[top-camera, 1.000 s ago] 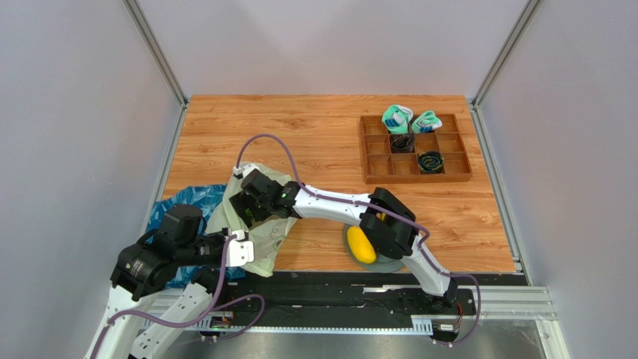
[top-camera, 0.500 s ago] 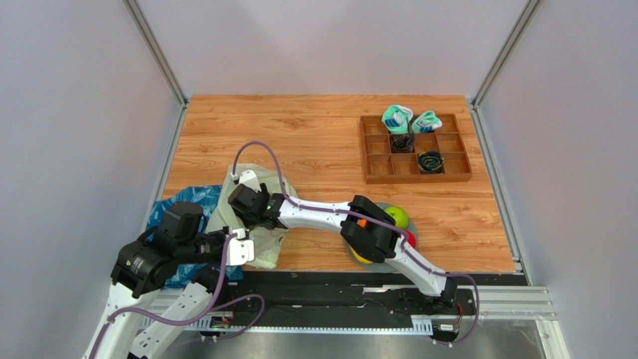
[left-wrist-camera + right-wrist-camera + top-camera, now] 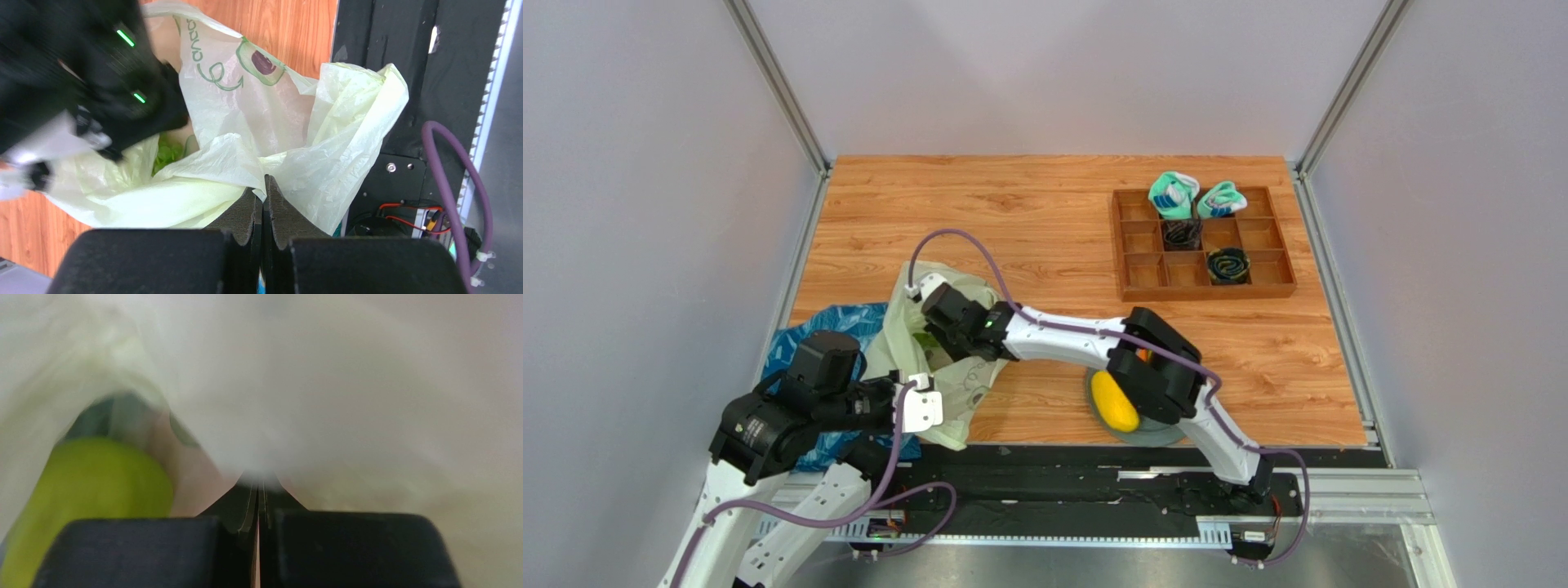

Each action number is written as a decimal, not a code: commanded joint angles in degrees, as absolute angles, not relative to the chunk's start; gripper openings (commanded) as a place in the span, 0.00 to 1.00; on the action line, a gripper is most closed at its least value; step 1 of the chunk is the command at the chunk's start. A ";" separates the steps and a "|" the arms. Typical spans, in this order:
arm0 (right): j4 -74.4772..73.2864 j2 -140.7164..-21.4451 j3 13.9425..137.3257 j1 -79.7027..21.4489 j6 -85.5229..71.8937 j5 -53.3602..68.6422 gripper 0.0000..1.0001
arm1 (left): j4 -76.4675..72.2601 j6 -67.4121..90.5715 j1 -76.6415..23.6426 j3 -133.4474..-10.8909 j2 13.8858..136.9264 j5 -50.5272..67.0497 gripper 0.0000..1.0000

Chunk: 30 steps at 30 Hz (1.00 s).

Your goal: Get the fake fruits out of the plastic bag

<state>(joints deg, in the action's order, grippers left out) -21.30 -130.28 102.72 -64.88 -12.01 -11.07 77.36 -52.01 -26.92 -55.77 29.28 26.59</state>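
The plastic bag [image 3: 952, 390] lies crumpled at the table's near left edge; its avocado print shows in the left wrist view [image 3: 245, 79]. My left gripper [image 3: 932, 408] [image 3: 264, 184] is shut on a fold of the bag's rim. My right gripper [image 3: 930, 338] reaches into the bag's mouth; its jaws [image 3: 258, 487] are shut with the bag's film at the tips. A green fruit [image 3: 92, 496] lies blurred inside the bag just left of them, and green fruit [image 3: 169, 153] also shows through the opening. A yellow mango [image 3: 1114, 401] lies on a dark plate [image 3: 1143, 429].
A blue leaf-patterned bag [image 3: 830, 328] lies under and left of the plastic bag. A wooden compartment tray [image 3: 1259, 263] with rolled teal-and-white socks [image 3: 1173, 194] stands at the back right. The right arm's elbow hangs over the plate. A black base strip runs along the near edge.
My right gripper pushed left and deeper into the bag, then drew back up and right to about where it started. The elbow covers the plate's fruits again. The left gripper held still.
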 commanded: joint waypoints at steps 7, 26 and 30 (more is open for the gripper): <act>-27.85 -106.46 95.10 -56.78 -0.18 22.58 0.00 | 67.59 -53.88 -26.98 -50.19 29.97 21.01 0.00; -25.93 -97.82 89.91 -54.76 15.21 -2.99 0.92 | 72.14 -51.77 -26.98 -62.22 37.97 27.51 0.00; -25.23 -103.78 91.31 -54.76 13.46 -2.81 0.96 | 76.19 -51.59 -26.98 -63.72 35.16 26.99 0.00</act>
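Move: Inside the plastic bag, the right hand's shut, empty-looking fingers have the green pear beside them, about 5 cm to their left and 3 cm back, at nearly the same height. Some 18 cm back from this hand, 2 cm left and 16 cm up, the left fingers pinch the bag's rim; the blue packet's middle lies about 16 cm left and 8 cm back. From the left hand the pear is some 13 cm straight ahead and 16 cm below. Backing out of the bag without the pear, the right hand shoots up about 16 cm with shut fingers while drawing right, then dips slightly and rises again as it goes on right to some 11 cm in all, opening almost fully and turning about 15 degrees counter-clockwise. The left hand keeps its pinch on the rim and carries it about 4 cm forward, dipping first, then rising. ##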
